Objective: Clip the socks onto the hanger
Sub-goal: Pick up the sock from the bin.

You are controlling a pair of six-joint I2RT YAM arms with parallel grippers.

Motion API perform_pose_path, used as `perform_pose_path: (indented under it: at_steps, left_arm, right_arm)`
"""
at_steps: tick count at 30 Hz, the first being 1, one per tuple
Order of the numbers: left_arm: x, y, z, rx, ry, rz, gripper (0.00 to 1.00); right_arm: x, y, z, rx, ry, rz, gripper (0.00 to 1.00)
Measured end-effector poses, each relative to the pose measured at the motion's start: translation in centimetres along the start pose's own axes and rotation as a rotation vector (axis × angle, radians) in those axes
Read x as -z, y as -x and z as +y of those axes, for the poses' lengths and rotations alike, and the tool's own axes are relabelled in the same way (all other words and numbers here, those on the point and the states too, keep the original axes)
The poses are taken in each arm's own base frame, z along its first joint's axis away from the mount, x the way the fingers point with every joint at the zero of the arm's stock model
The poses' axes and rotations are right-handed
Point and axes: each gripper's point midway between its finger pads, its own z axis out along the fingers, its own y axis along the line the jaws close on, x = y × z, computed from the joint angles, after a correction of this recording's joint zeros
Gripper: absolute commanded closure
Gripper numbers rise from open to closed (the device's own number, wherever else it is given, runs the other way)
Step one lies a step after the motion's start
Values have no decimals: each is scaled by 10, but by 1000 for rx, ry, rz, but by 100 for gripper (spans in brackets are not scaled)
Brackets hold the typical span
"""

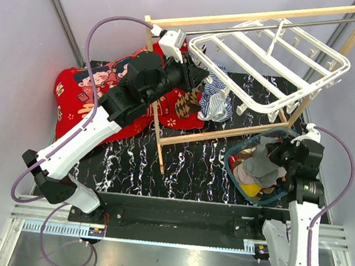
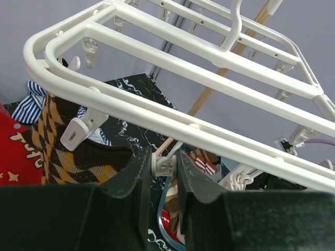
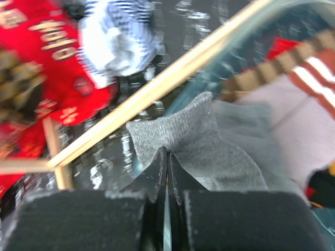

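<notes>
The white grid hanger [image 1: 342, 64] hangs from the wooden rack. My left gripper [image 1: 198, 78] is at its left corner, shut on a small white clip peg [image 2: 165, 162] below the frame's bar [image 2: 209, 65]. Beside it, a brown-and-tan diamond-checkered sock [image 2: 63, 151] hangs under another peg [image 2: 78, 130]. My right gripper [image 1: 271, 156] is over the basket, its jaws [image 3: 167, 154] shut on a fold of a dark grey sock [image 3: 204, 141], which is lifted above the pile.
A blue-rimmed basket [image 1: 231, 166] at the right holds more socks and cloths. The wooden rack's lower bar [image 1: 228, 133] crosses the black marbled table. A red printed cloth [image 1: 81, 86] lies at the left, and a blue-and-white striped cloth [image 1: 217, 96] hangs near the left gripper.
</notes>
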Motion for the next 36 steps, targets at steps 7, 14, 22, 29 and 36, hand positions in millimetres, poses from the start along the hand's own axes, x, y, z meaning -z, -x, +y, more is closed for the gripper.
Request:
perform_pose_path:
  at_steps: [7,14,22,29,36]
  left_arm:
    - [3,4,-6,14,-20,2,100]
    - [2,0,-18,27,-43,16,100]
    - [-7,-19,-27,33,-62,62,100]
    - [-12,-34,-35,41,-79,108,100]
    - [-13,-42,-43,56,-113,134,100]
  right_arm:
    - [26,7,50,60,262,-50,100]
    - [46,20,97,69,518,-122,100]
    - [56,33,134,62,722,-165,100]
    - [61,30,160,63,849,-165,100]
    - [61,22,182,64,945,-144,100]
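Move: The right hand already has the grey sock pinched; the clip it is bound for, held in the left fingers on the hanger's near rail, is some 27 cm left, 6 cm ahead and 25 cm up. The rail's next clip is about 14 cm left, 2 cm back and 25 cm up; the bin's middle is roughly 3 cm ahead, 3 cm right and 16 cm below. From the left hand, the grey sock hangs about 7 cm back, 25 cm right and 30 cm down, the argyle sock 5 cm ahead, 3 cm left and 15 cm down. Leftward and up, about 14 cm and 13 cm, the right hand carries the pinched grey sock out over the bin's side towards the clip in the left fingers, swinging some 40 degrees counter-clockwise while its downward-pointing fingers tip up to near level. The left hand keeps its hold on the clip and draws it about 5 cm right and 3 cm back to meet it, sinking slightly. ##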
